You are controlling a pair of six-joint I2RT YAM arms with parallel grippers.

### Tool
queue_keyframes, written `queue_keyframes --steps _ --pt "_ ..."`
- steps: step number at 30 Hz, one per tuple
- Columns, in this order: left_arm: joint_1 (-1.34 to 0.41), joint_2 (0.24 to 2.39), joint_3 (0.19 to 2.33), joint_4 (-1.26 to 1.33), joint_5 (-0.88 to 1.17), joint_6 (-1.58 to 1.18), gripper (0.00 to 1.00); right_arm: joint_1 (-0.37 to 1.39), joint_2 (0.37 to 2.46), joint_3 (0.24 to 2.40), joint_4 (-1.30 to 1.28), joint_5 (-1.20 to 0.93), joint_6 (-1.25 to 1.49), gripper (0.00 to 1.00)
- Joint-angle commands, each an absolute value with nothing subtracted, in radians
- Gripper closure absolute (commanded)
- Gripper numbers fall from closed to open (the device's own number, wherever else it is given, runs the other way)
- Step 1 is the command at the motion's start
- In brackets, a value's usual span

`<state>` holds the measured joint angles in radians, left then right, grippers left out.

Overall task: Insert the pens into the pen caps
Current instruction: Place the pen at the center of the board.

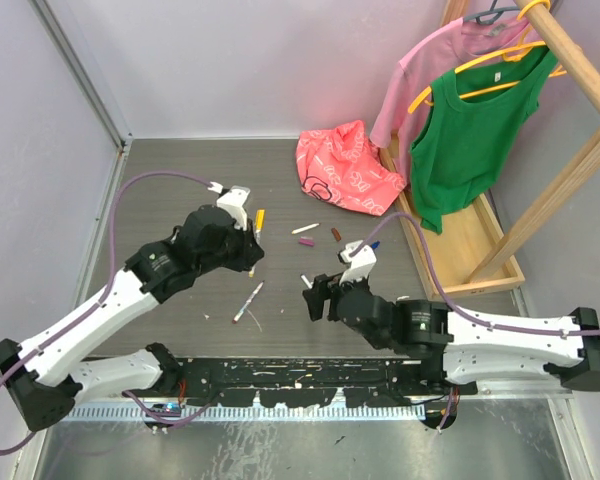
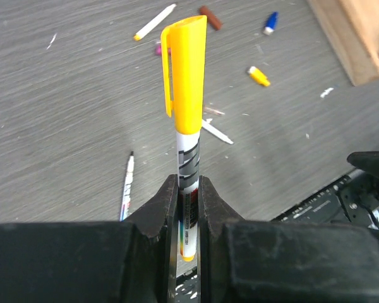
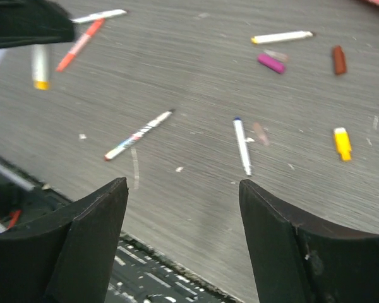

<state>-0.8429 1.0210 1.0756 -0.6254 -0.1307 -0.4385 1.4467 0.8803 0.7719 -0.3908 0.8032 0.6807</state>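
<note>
My left gripper [image 2: 188, 180] [image 1: 252, 242] is shut on a white pen [image 2: 188, 161] that wears a yellow cap [image 2: 186, 69] [image 1: 259, 217], held above the table. My right gripper [image 3: 183, 186] [image 1: 315, 297] hangs open and empty over the near part of the table. Loose pens lie below: a red-tipped pen [image 3: 138, 136] [image 1: 247, 302], a blue-tipped pen [image 3: 242, 145] and a yellow-tipped pen [image 3: 282, 38] [image 1: 305, 228]. Loose caps lie further back: a purple cap [image 3: 270, 63], a dark red cap [image 3: 338, 60] [image 1: 336, 235], a yellow cap [image 3: 343, 143] [image 2: 259, 76] and a blue cap [image 2: 271, 22] [image 1: 373, 243].
A red patterned bag [image 1: 345, 165] lies at the back of the table. A wooden clothes rack [image 1: 570, 170] with a pink top and a green top [image 1: 475, 120] stands at the right. A black rail [image 1: 300, 375] runs along the near edge.
</note>
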Motion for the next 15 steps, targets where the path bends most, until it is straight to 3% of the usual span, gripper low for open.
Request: queue_keyframes --steps 1,8,15 --pt "-0.758 1.074 1.079 -0.609 -0.049 -0.444 1.00 1.280 0.915 0.745 -0.401 0.609 0.715 0.23" --pt "-0.681 1.193 1.093 -0.606 -0.062 -0.412 1.00 1.096 0.901 0.635 -0.308 0.419 0.667 0.14" --pt "-0.580 1.370 1.124 -0.603 -0.091 -0.377 1.00 1.076 0.839 0.580 -0.311 0.389 0.689 0.01"
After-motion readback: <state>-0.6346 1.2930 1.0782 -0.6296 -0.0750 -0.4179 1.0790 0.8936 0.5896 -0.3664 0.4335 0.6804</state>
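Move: The left hand holds the yellow-capped pen. The bare patch of board it seems bound for is about 12 cm ahead, 4 cm left and 24 cm down. Down on the board, the red-and-white marker lies roughly 3 cm ahead and 4 cm left, and the small white pen 7 cm ahead and 10 cm right. From the empty right hand, the small white pen is some 12 cm ahead, 1 cm left and 21 cm below, and the loose yellow cap 15 cm ahead and 8 cm right. Down and forward, the left hand lowers the capped pen about 8 cm while reaching some 6 cm out and slightly left, its wrist tipping down and turning a little counter-clockwise; the fingers keep their pinch. The right hand also sinks, about 9 cm, easing forward and right closer to the small white pen, tipping down and opening its fingers wide. ##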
